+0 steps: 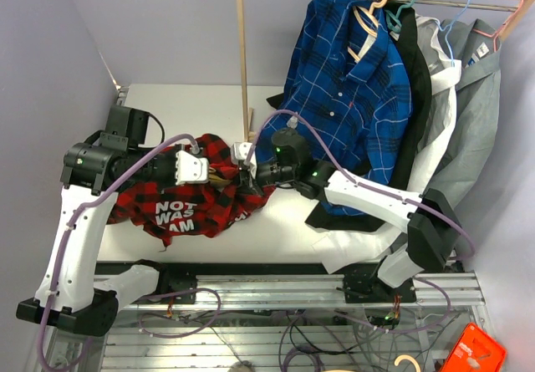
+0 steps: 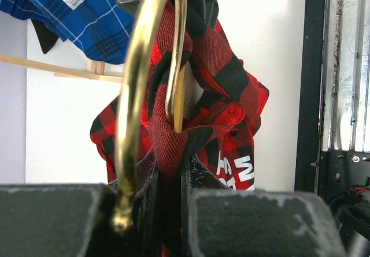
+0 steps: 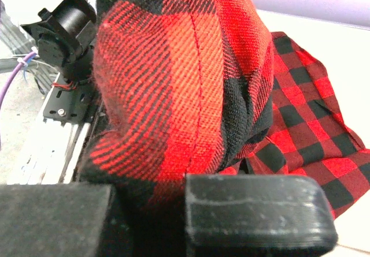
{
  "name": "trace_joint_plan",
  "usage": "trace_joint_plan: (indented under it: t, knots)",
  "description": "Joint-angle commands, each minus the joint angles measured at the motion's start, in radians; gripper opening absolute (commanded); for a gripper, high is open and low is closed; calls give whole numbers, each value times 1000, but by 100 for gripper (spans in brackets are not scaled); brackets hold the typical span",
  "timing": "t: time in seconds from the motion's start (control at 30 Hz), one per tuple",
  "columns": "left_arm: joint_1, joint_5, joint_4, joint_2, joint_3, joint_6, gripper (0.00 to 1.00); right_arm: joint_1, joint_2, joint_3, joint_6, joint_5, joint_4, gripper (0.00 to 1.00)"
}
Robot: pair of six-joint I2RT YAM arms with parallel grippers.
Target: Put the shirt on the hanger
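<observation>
The red-and-black plaid shirt lies bunched on the white table, its white lettering facing up. My left gripper is shut on a fold of the shirt. The hanger's pale golden hook rises from beside the left finger and curls over the cloth; whether it is pinched too I cannot tell. Part of the hanger's frame shows between the grippers; the rest is hidden in the fabric. My right gripper meets the left one from the right and is shut on a bulging fold of the shirt. Plaid cloth fills both sets of jaws.
A wooden rack post stands just behind the grippers. On the rail hang a blue plaid shirt, dark and white garments, and a grey shirt, reaching down to the table by my right arm.
</observation>
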Motion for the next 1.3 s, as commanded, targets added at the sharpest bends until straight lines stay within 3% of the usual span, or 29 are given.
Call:
trace_joint_plan:
  t: [0.0, 0.1, 0.17, 0.2, 0.23, 0.27, 0.43, 0.6, 0.73, 0.87, 1.07, 1.27]
  knots:
    - [9, 115, 135, -5, -6, -16, 7, 26, 17, 64, 13, -5, 33, 0]
    - [9, 94, 159, -6, -8, -51, 11, 25, 19, 84, -12, 77, -50, 0]
    - [9, 62, 184, -5, 2, -92, 40, 20, 4, 90, -51, 155, -141, 0]
    - [9, 45, 190, -4, 9, -105, 58, 11, -14, 80, -59, 182, -174, 0]
    - [9, 31, 194, -4, 17, -112, 84, 0, -40, 61, -62, 201, -196, 0]
    - [9, 17, 195, -4, 25, -113, 99, -14, -71, 36, -57, 216, -210, 0]
    - [9, -77, 215, -1, 75, -119, 99, -71, -258, -99, -12, 329, -281, 0]
    - [9, -220, 132, 25, 149, -55, 99, -76, -367, -130, 44, 509, -413, 0]
    - [25, -335, 100, 49, 76, -42, 99, -78, -457, -139, 41, 560, -486, 0]
    - [128, -303, 112, 81, -20, 7, 99, -79, -494, -88, 17, 574, -566, 0]
    - [312, -212, 63, 195, 17, 104, 99, -87, -497, 14, -28, 599, -677, 0]
    - [341, -125, 42, 221, -57, 157, 99, -90, -501, 35, -28, 567, -681, 0]
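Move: The left fingers grip the hanger at its neck together with shirt cloth. The hanger's middle is about 5 cm to their right and some 2 cm lower, and the shirt's main spread lies roughly 9 cm left, 8 cm back and 18 cm below. From the right hand, already shut on the shirt's right shoulder, the blue shirt's lower part is about 25 cm right, 7 cm ahead and 16 cm down; the rack foot stands some 13 cm straight ahead, 20 cm lower. Rightward, about 17 cm, the right hand draws the pinched shoulder towards the blue shirt, dipping first, then rising a little and turning some 35 degrees clockwise. Meanwhile the left fingers open wide, letting go of hanger and cloth; that hand goes forward and up, then swings left and well down over the shirt's left side, staying open and turning counter-clockwise. ##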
